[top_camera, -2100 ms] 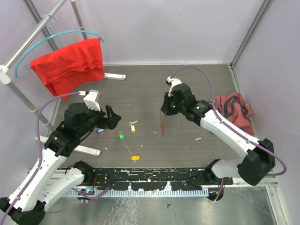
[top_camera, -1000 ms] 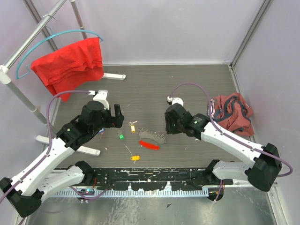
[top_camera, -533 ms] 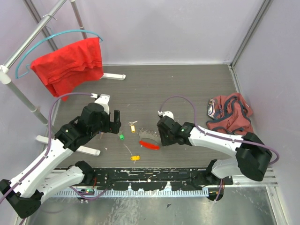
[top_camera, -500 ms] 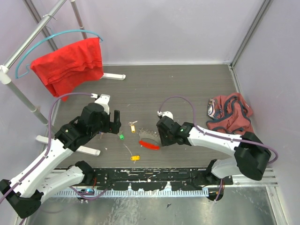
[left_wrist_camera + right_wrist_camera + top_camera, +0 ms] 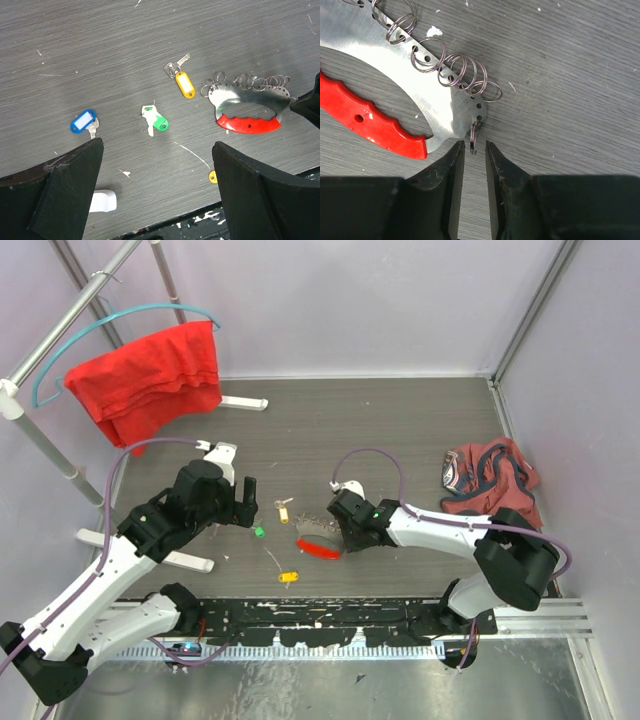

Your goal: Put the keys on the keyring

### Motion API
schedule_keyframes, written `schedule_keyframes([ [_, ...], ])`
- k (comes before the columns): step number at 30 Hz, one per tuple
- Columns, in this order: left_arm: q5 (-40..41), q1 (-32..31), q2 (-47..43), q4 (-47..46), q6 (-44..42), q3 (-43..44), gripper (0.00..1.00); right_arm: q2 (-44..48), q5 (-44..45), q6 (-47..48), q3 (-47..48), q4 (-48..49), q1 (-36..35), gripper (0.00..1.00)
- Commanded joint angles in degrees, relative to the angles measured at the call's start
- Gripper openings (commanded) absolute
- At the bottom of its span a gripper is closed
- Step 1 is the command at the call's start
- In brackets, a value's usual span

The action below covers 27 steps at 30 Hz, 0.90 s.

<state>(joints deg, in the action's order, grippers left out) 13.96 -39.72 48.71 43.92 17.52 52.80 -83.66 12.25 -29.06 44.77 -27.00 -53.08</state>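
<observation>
The keyring (image 5: 318, 546), a red bar on a silver plate edged with small wire rings, lies flat on the table; it also shows in the left wrist view (image 5: 248, 109) and fills the right wrist view (image 5: 395, 95). My right gripper (image 5: 474, 145) is low at its right end (image 5: 340, 533), jaws narrowly apart on either side of one upright small ring (image 5: 473, 139), with gaps visible. My left gripper (image 5: 157, 145) hovers wide open above the keys (image 5: 248, 502). The keys lie loose: yellow (image 5: 184, 84), green (image 5: 159, 121), blue (image 5: 82, 121), orange (image 5: 288, 577).
A red cloth (image 5: 150, 380) hangs on a hanger from the rack at back left. The rack's white foot (image 5: 185, 560) lies under my left arm. A crumpled reddish garment (image 5: 490, 475) sits by the right wall. A black rail (image 5: 320, 615) runs along the near edge.
The keyring, earlier hanging from my right gripper, now lies on the table. My right gripper has come down to its right end and now has its jaws narrowly apart. The left arm has barely moved.
</observation>
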Motion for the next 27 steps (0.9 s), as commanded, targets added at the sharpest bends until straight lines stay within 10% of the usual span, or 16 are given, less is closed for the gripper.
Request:
schedule_keyframes([
  [1, -0.7, 0.19, -0.15, -0.23, -0.73, 0.41, 0.97, 0.12, 2.24, 0.58, 2.36, 2.1, 0.02, 0.29],
  [27, -0.09, 0.25, -1.16, -0.76, -0.82, -0.06, 0.97, -0.14, 3.32, 1.29, 3.24, 2.97, 0.02, 0.01],
])
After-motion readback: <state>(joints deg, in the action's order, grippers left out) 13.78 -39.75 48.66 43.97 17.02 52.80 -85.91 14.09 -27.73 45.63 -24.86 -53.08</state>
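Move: The ring at the near right end of the red-handled keyring lies just off the right fingertips, about 1 cm ahead, level sideways and 1 cm below. From that hand, the bunch of loose rings is some 4 cm ahead and 2 cm left, the red handle about 2 cm back and 6 cm left, and the upper yellow-tagged key 5 cm ahead and 13 cm left. From the left hand, that end ring is roughly 19 cm right, 1 cm back and 18 cm below. Forward by only about 1 cm, with a trace of left, the right hand eases its fingertips onto the end ring at the tip of the metal plate, low over the table. The half-closed fingers, about a third open, narrow slowly and then shut almost completely, pinching the ring between their tips; the wrist barely turns. ##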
